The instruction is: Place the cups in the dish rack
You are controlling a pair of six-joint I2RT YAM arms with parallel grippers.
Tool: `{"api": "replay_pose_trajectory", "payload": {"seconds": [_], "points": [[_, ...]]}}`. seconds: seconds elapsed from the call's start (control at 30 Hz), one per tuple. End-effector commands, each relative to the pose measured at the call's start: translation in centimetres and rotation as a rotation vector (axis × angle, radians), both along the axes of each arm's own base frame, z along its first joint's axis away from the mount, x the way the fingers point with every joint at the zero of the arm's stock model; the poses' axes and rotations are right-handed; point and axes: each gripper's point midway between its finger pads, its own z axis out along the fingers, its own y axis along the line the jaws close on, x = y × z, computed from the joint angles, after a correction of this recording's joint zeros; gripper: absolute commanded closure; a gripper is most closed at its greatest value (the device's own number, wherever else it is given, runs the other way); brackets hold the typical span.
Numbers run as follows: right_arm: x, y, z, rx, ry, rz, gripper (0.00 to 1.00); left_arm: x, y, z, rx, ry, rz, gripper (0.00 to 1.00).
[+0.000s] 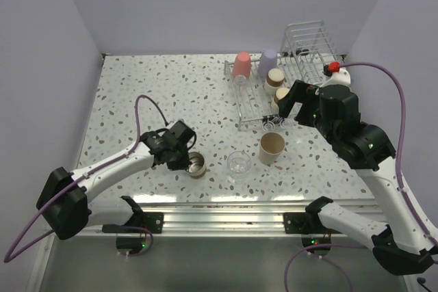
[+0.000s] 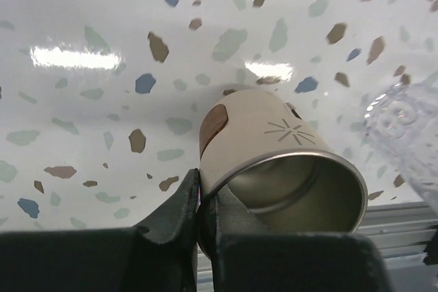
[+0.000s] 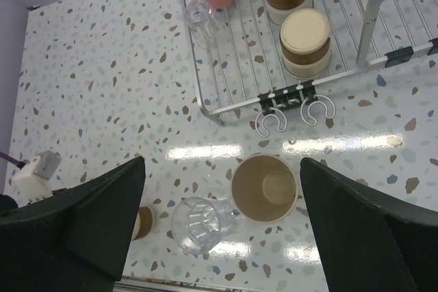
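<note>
A brownish metallic cup [image 2: 274,141] stands upright on the speckled table, and my left gripper [image 2: 198,189] is shut on its rim, one finger inside and one outside. From above, that cup [image 1: 197,165] is at the near left with the left gripper [image 1: 183,158] beside it. My right gripper [image 3: 222,169] hangs open above an upright beige cup [image 3: 264,187] and a clear cup [image 3: 202,223], touching neither. The dish rack [image 1: 250,111] holds a coral-red cup [image 1: 241,64], a lavender cup [image 1: 267,63], two brownish cups [image 1: 275,78] and a clear cup [image 3: 198,13].
The rack's taller cage part [image 1: 308,46] stands at the far right by the wall. An aluminium rail [image 1: 226,213] runs along the table's near edge. Two white hooks [image 3: 294,111] hang off the rack's front rim, just beyond the beige cup.
</note>
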Motion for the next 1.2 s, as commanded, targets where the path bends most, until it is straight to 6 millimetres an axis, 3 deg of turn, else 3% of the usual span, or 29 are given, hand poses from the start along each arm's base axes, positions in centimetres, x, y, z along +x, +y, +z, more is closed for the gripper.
{"api": "replay_pose_trajectory", "payload": {"seconds": [0.0, 0.13, 0.17, 0.23, 0.27, 0.3, 0.33, 0.37, 0.4, 0.43, 0.47, 0.53, 0.57, 0.6, 0.67, 1.03, 1.17], "points": [[-0.1, -0.3, 1.3, -0.014, -0.032, 0.002, 0.02, 4.0, -0.9, 4.5, -0.003, -0.161, 0.043, 1.0], [0.5, 1.9, 3.0, 0.043, -0.055, 0.086, 0.02, 7.9, -2.6, 10.3, -0.094, -0.29, 0.011, 1.0], [0.7, 3.4, 3.8, 0.087, -0.069, 0.144, 0.02, 8.9, -4.0, 13.1, -0.182, -0.325, -0.017, 1.0], [1.4, 6.1, 4.7, 0.173, -0.056, 0.219, 0.02, 11.9, -4.7, 17.0, -0.309, -0.422, -0.034, 1.0], [1.7, 8.4, 5.7, 0.261, -0.046, 0.292, 0.02, 13.3, -5.8, 20.6, -0.449, -0.48, -0.078, 1.0], [1.8, 9.7, 6.0, 0.311, -0.036, 0.334, 0.02, 13.3, -7.1, 22.5, -0.523, -0.508, -0.126, 1.0], [1.9, 10.9, 6.4, 0.363, -0.029, 0.366, 0.02, 14.3, -6.9, 24.3, -0.58, -0.543, -0.129, 1.0], [1.8, 12.5, 8.0, 0.468, -0.042, 0.42, 0.02, 14.2, -8.3, 28.0, -0.708, -0.6, -0.204, 1.0], [2.3, 13.5, 7.8, 0.507, -0.026, 0.435, 0.02, 14.6, -8.6, 29.3, -0.761, -0.619, -0.225, 1.0], [2.7, 14.3, 9.1, 0.56, -0.064, 0.46, 0.02, 14.5, -9.1, 30.8, -0.82, -0.638, -0.255, 1.0], [2.9, 14.8, 9.3, 0.591, -0.062, 0.469, 0.02, 13.9, -10.1, 33.3, -0.94, -0.668, -0.31, 1.0], [3.5, 15.6, 10.3, 0.656, -0.069, 0.48, 0.02, 13.3, -10.6, 35.6, -1.049, -0.708, -0.354, 1.0], [3.7, 15.9, 10.6, 0.674, -0.076, 0.482, 0.02, 12.9, -10.9, 35.5, -1.089, -0.695, -0.374, 1.0], [3.8, 16.0, 10.9, 0.702, -0.074, 0.479, 0.02, 12.5, -11.0, 37.2, -1.153, -0.73, -0.389, 1.0], [4.3, 16.3, 11.6, 0.736, -0.092, 0.481, 0.02, 12.0, -11.0, 38.0, -1.221, -0.747, -0.396, 1.0], [5.2, 17.2, 12.9, 0.868, -0.1, 0.472, 0.02, 11.6, -9.2, 37.3, -1.435, -0.76, -0.352, 1.0], [5.4, 17.4, 12.9, 0.874, -0.091, 0.475, 0.02, 11.1, -8.2, 38.6, -1.543, -0.801, -0.349, 1.0]]}}
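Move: The left hand already pinches the rim of the last steel-lined cup; the open right hand waits some 32 cm to its right, 8 cm farther out and 28 cm higher. Level with the left hand, the clear cup stands about 17 cm to its right; the tan cup is 28 cm right and 5 cm ahead. From the right hand, the held cup lies roughly 29 cm left, 8 cm back and 31 cm below. Left hand lifts its pinched cup some 35 cm, rolled sideways, towards the open right hand coming 17 cm left. ##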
